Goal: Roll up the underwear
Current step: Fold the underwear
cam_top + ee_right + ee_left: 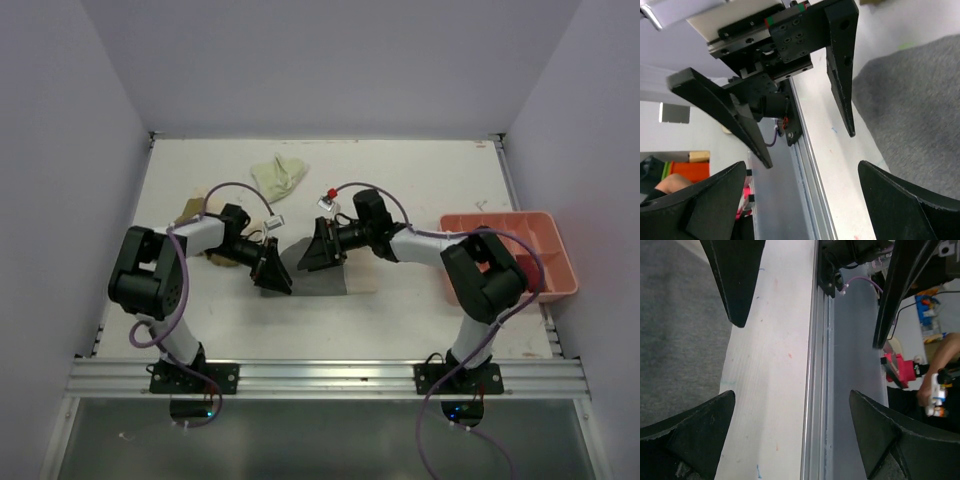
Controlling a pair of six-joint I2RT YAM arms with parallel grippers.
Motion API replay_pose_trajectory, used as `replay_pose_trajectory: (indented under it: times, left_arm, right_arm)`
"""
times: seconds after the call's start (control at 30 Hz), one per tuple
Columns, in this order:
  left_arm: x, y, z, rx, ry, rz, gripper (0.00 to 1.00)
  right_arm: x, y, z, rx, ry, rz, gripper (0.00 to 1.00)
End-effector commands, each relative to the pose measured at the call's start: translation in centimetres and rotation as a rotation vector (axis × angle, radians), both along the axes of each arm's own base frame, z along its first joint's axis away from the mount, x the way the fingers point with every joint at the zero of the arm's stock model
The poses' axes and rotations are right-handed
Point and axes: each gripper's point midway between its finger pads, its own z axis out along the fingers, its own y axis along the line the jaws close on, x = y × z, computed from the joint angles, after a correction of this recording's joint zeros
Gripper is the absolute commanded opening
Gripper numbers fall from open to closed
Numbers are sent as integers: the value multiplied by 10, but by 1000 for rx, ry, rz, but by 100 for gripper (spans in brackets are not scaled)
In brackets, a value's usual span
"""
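The grey underwear (320, 280) lies flat on the white table (420, 180) between both arms. My left gripper (277, 272) hovers at its left edge, open and holding nothing. My right gripper (318, 252) sits over its upper part, also open and holding nothing. In the left wrist view the grey cloth (675, 330) lies left of my open left gripper (791, 395). In the right wrist view the grey cloth (920, 105) lies right of my open right gripper (801, 167). A pale yellow-green garment (280, 175) lies crumpled at the back. An olive-tan one (193, 212) shows partly behind the left arm.
A salmon-pink tray (560, 275) with compartments stands at the right edge, partly behind the right arm. An aluminium rail (330, 375) runs along the near edge of the table. Walls close in the left, right and back sides.
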Motion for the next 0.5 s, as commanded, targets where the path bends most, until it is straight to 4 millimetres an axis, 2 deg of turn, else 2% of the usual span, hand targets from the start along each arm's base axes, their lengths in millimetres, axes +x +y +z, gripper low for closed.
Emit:
replay_pose_trajectory:
  times: [0.0,0.03,0.2,0.23,0.3,0.33,0.47]
  left_arm:
    - [-1,3,-6,-49,110,19,100]
    - [-1,5,-12,-40,133,25,100]
    - [7,14,-35,30,224,82,100]
    - [8,16,-44,60,233,85,100]
    - [11,19,-53,94,252,107,100]
    - [14,21,-64,129,229,122,100]
    - [25,23,-76,179,247,172,100]
  right_arm:
    - [-8,14,-18,26,108,13,99]
    - [-6,18,-26,25,117,15,99]
    - [-11,27,-34,31,155,18,99]
    - [-12,27,-37,21,164,17,99]
    - [-13,24,-50,-11,168,17,99]
    - [-16,22,-58,-38,186,20,99]
    - [-13,14,-88,-116,177,6,99]
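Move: The folded grey underwear's middle lies about 9 cm to the left hand's right, level with it fore and aft and some 8 cm lower. From the right hand that middle is about 4 cm back, 2 cm to the right and 11 cm down. Beyond, the light green cloth lies some 22 cm ahead of the left hand, and the olive garment about 10 cm ahead of that hand and 14 cm to its left. Sinking together onto the grey part of the folded underwear, both hands keep their grippers wide open and fingers pointing at each other. The right goes down about 7 cm, easing slightly back and left; the left drops some 5 cm with a small shift to its left, rolling forward-side-down about 15 degrees. Both end close over the cloth; a firm touch can't be made out. ##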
